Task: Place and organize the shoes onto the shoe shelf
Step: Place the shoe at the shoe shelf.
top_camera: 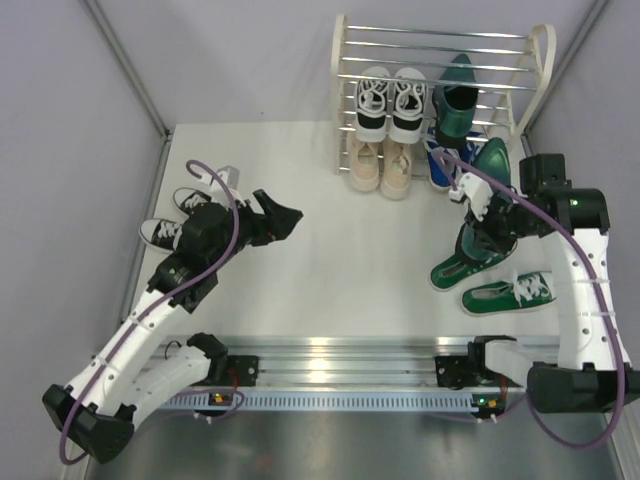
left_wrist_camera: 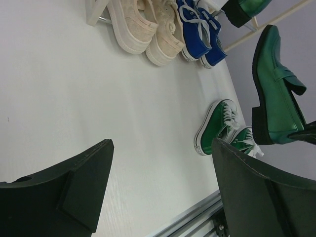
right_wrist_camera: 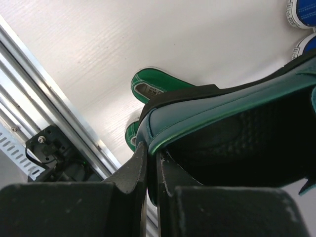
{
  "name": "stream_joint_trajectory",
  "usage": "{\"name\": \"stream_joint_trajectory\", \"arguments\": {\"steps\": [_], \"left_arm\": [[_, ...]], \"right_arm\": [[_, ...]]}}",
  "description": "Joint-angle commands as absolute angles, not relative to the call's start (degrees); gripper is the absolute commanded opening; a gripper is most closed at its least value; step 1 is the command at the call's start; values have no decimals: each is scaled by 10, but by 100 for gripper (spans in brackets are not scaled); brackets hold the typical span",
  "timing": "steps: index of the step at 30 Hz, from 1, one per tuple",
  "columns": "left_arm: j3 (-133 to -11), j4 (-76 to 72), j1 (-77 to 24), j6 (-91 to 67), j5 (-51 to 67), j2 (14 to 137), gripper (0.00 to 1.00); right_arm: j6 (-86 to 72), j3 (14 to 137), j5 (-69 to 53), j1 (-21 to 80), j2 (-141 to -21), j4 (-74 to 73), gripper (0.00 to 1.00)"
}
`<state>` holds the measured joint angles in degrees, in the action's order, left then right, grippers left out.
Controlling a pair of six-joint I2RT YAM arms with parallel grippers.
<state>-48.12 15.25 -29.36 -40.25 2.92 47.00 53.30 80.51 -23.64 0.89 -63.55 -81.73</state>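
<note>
My right gripper point(right_wrist_camera: 152, 159) is shut on the heel rim of a glossy dark green dress shoe point(right_wrist_camera: 227, 113), holding it above the table. From above, that shoe point(top_camera: 493, 160) hangs just in front of the shoe shelf point(top_camera: 545, 50), with the right gripper point(top_camera: 487, 222) at its near end. On the shelf sit black-and-white sneakers point(top_camera: 390, 100) and the other dark green dress shoe point(top_camera: 458, 100), with beige lace-ups point(top_camera: 380, 165) and blue sneakers point(top_camera: 440, 168) below. Two green sneakers point(top_camera: 505, 295) lie on the table under the right arm. My left gripper point(top_camera: 285, 215) is open and holds nothing.
Another black-and-white sneaker pair point(top_camera: 185, 200) lies at the table's left edge, partly hidden by the left arm. Grey walls close in both sides, and a metal rail point(top_camera: 340, 350) runs along the near edge. In the left wrist view the held dress shoe point(left_wrist_camera: 276, 98) hangs over the green sneakers point(left_wrist_camera: 217, 126).
</note>
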Motion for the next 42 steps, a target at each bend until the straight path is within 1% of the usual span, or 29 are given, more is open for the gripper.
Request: {"name": "stream_joint_trajectory", "arguments": {"steps": [1, 2, 4, 10, 20, 31, 42], "left_arm": [[-476, 155, -289, -383, 22, 450, 86], [-475, 157, -289, -381, 21, 449, 86], [-473, 160, -289, -380, 19, 448, 86], [-473, 157, -287, -375, 21, 456, 86], [-483, 151, -283, -366, 34, 475, 86], [-490, 155, -280, -369, 40, 476, 86], [-485, 155, -279, -376, 40, 474, 85]], "right_arm": [[576, 865, -298, 5, -649, -858, 0], [580, 871, -299, -14, -656, -858, 0], [590, 893, -306, -18, -685, -858, 0], [626, 954, -322, -76, -748, -857, 0], [703, 1008, -330, -87, -785, -857, 0], [737, 1080, -345, -111, -880, -857, 0], [758, 1181, -357, -125, -981, -857, 0]]}}
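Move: From the right hand, which pinches the second green loafer by its heel, the free slot on the upper shelf tier lies about 37 cm ahead, 6 cm right and 8 cm lower. The placed green loafer is some 38 cm ahead and 3 cm left; the blue shoe pair on the lower tier is about 27 cm ahead and 1 cm left. A green sneaker lies 25 cm below, level and 5 cm right. From the left hand the slot is roughly 31 cm ahead and 58 cm right. Carry the green loafer toe first towards the shelf with the right gripper, about 16 cm forward while drifting some 5 cm right and rising slightly. Keep the fingers shut on its heel and the wrist almost unturned, so that the toe goes in over the blue shoes, to the right of the loafer already placed. ##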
